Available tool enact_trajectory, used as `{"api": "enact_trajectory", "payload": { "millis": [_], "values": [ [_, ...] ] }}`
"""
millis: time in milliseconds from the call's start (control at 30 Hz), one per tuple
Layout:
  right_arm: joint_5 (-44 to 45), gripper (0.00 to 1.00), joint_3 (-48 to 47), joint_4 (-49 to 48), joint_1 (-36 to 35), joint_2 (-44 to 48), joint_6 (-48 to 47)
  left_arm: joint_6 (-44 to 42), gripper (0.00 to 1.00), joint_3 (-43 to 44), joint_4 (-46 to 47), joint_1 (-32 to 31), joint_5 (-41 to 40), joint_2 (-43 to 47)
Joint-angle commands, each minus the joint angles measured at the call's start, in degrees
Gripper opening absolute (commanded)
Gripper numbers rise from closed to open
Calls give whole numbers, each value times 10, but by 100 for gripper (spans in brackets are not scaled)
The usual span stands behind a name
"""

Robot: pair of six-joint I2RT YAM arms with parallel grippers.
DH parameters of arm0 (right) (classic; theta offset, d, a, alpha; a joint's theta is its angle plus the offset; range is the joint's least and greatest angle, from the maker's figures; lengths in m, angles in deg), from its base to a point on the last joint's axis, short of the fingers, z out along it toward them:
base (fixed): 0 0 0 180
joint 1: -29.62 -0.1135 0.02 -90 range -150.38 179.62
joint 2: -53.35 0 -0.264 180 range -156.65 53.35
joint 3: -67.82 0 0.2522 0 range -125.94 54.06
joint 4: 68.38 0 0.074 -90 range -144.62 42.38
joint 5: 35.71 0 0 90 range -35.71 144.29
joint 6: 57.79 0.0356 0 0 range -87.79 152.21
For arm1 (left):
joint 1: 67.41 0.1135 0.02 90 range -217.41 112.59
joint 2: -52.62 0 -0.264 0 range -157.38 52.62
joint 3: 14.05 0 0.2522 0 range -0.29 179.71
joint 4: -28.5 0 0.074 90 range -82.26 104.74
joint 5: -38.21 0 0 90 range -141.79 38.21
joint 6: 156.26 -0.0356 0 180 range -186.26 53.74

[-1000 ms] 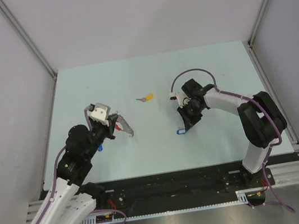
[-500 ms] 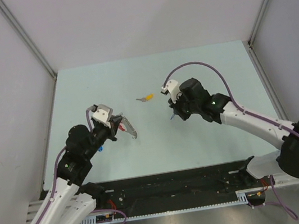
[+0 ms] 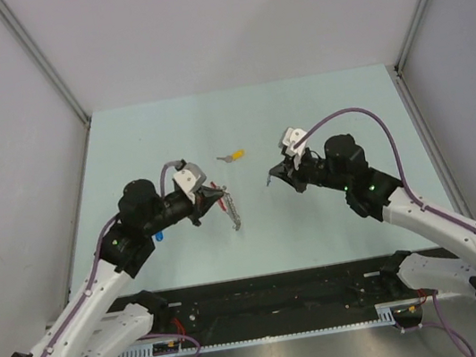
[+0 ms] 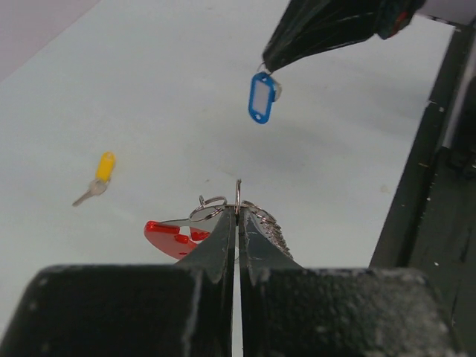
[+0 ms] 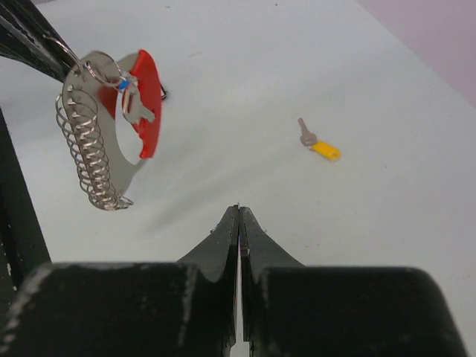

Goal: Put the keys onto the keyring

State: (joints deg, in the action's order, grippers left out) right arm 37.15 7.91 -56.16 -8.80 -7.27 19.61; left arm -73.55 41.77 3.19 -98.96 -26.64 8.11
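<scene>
My left gripper is shut on the keyring, pinching its thin wire loop. The red tag hangs to the left and the silvery chain to the right. In the right wrist view the keyring carries one small key with a blue cap. My right gripper is shut on a blue key, which dangles below its fingertips above the table. From the right wrist camera the held key is hidden behind the shut jaws. The two grippers face each other, a short gap apart. A yellow key lies on the table beyond them.
Another small blue key lies on the pale green table beside the left arm. Grey walls and metal rails enclose the table on three sides. A black rail runs along the near edge.
The right arm lifted the blue key off the table and stretched out toward the centre. The left gripper swung right with the keyring, toward the right gripper.
</scene>
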Motion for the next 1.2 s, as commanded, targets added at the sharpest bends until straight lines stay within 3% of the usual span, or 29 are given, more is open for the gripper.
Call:
{"api": "enact_trajectory", "payload": {
  "millis": [0, 200, 467, 1167],
  "values": [
    [-95, 0, -1, -22, 11, 42, -23, -72, 0, 57, 7, -18, 116, -34],
    [-172, 0, -1, -26, 22, 73, -15, -159, 0, 108, -29, -24, 174, -85],
    [-198, 0, -3, -23, 13, 86, -32, -261, 0, 137, -80, -29, 216, -111],
    [-25, 0, -54, 59, -147, 56, -155, -250, 0, 54, -37, -59, 210, -39]
  ]
}}
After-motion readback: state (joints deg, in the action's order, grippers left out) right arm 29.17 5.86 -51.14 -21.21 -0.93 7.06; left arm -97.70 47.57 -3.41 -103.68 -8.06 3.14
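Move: The right hand holds the blue-tagged key; the keyring in the left fingers lies about 12 cm to its left and 4 cm back, at much the same height. From the left hand the blue-tagged key is about 12 cm right, 4 cm ahead and 2 cm below, while its own red piece hangs some 3 cm ahead and 4 below, with the wire coil 3 back, 1 right, 4 below. The yellow-tagged key lies 25 cm ahead of the right hand, 10 left, 22 below. Keeping its pinch on the blue-tagged key's small ring, the right hand draws back about 9 cm, rising nearly 5 early on and then veering 4 cm left towards the keyring, its wrist turning counter-clockwise so the fingers point more squarely left. The left hand, still pinching the keyring, goes about 4 cm right towards that key and then mostly back, some 5 cm in all, lifting slightly before easing down, as its wrist turns nearly 30 degrees clockwise to face the right fingers. ##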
